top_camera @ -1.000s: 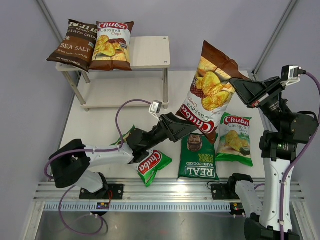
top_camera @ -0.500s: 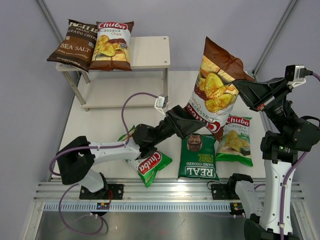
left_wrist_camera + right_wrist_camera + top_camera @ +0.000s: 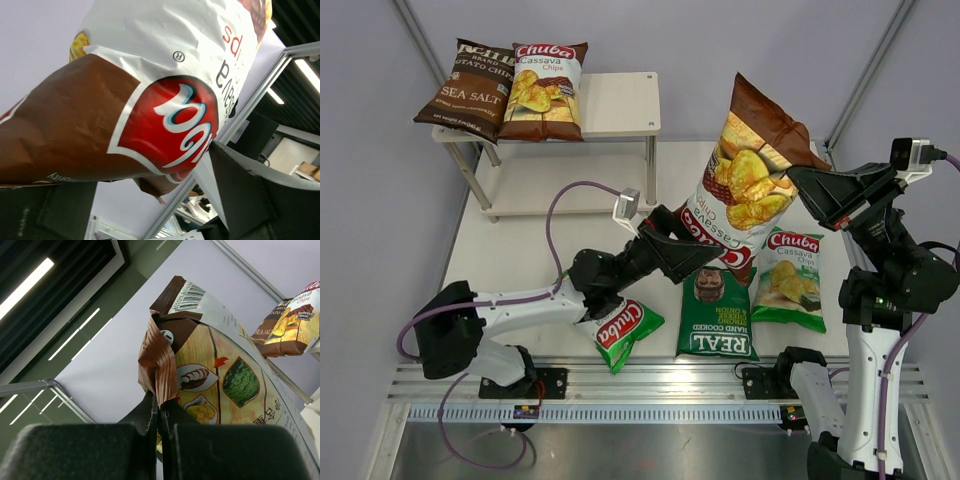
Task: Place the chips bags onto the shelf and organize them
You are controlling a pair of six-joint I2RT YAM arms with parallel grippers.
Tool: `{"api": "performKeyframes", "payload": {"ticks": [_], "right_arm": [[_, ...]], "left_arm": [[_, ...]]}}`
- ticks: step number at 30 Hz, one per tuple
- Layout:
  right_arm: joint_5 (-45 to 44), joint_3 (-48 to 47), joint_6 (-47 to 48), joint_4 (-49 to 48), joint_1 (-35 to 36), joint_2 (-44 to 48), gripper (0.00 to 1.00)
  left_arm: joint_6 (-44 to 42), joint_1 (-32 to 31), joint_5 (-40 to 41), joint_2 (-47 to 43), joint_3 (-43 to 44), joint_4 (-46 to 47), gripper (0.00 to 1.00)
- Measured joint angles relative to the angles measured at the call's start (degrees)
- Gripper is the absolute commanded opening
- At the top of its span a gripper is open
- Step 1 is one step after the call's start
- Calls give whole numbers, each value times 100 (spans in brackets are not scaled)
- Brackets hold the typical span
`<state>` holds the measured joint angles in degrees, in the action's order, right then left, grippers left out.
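Note:
My right gripper (image 3: 798,178) (image 3: 160,401) is shut on a corner of the upper end seam of a brown/white Chuba bag (image 3: 745,190) (image 3: 220,375) and holds it tilted in the air above the table's right half. My left gripper (image 3: 692,250) (image 3: 155,170) is open, its fingers spread round the bag's lower, red-logo end (image 3: 165,125). The shelf (image 3: 620,100) stands at the back left. A dark brown Sea Salt bag (image 3: 470,85) and another brown/white Chuba bag (image 3: 548,85) lie on its top board. Its lower board (image 3: 560,180) is bare.
On the table lie a green Chuba bag (image 3: 788,275), a dark green REAL bag (image 3: 717,315) and a second green Chuba bag (image 3: 625,330), partly under my left arm. The right third of the shelf's top board is bare.
The held bag has risen a little and shifted right with my right gripper. My left gripper has moved up a little at the bag's lower end.

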<state>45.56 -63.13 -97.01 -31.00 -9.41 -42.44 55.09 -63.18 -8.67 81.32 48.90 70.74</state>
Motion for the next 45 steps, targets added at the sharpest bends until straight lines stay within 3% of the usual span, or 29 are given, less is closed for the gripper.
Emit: {"api": "performKeyframes", "payload": {"ticks": [7,10,13,19,21,22,23,30,33,34,36,37,40,44,45], "right_arm": [[-13,487,37,-205,-2,24,0],[-105,619,79,-240,-2,24,0],[-136,688,138,-317,-2,31,0],[-133,756,229,-557,-7,57,0],[-101,756,258,-623,-9,101,0],[-87,756,278,-651,-9,136,0],[-79,756,302,-682,-9,175,0],[-122,756,671,-570,-15,409,0],[-160,726,1047,-146,-20,433,21],[-188,688,1226,98,-22,439,35],[-254,564,1631,678,-24,468,52],[-280,476,1897,1071,-17,501,63],[-481,144,2699,2236,-2,632,69],[-831,-315,3532,3311,4,682,90],[-927,-413,3724,3565,4,682,90]], "left_arm": [[-468,0,260,-737,-507,-129,64],[-673,0,382,-990,-520,-186,67],[-813,0,444,-1180,-514,-166,83],[-907,-4,529,-1248,-289,-450,82],[-925,-4,584,-1246,-256,-533,75],[-925,-4,595,-1237,-254,-538,67],[-942,-4,632,-1226,-245,-570,52],[-1027,7,890,-1261,-227,-973,28],[-1056,4,1073,-1432,-229,-1331,17],[-1069,4,1163,-1513,-229,-1491,11],[-1075,4,1357,-1652,-240,-1799,8],[-1073,0,1456,-1707,-240,-1945,0],[-1056,-24,1742,-1875,-245,-2450,0],[-1032,-28,2170,-2092,-243,-3049,0],[-1025,-33,2269,-2144,-243,-3193,0]]}}
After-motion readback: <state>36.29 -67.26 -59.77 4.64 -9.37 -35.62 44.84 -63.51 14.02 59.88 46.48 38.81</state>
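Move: The brown-and-white Chuba bag hangs between my hands, its top end already shut in my right fingers and its lower end by my open left ones. Its middle is about 8 cm right of my left hand, 5 ahead and 9 above; from my right hand it is some 8 cm left, 3 ahead and 5 below. From my left hand, roughly 40 cm down on the table, the dark green bag lies about 8 cm right and 3 ahead, the upright green Chuba bag some 27 right and 12 ahead, the slanted green Chuba bag around 17 left and 3 ahead. I slide my left hand about 5 cm left and then up some 4 cm at the bag's lower end, then close its fingers to pinch that end while it swings forward and back down, turning counter-clockwise. My right hand keeps its grip as it dips forward, then draws back; finally it opens wide, letting go of the top end, and sinks forward, twisting some 25 degrees clockwise. ##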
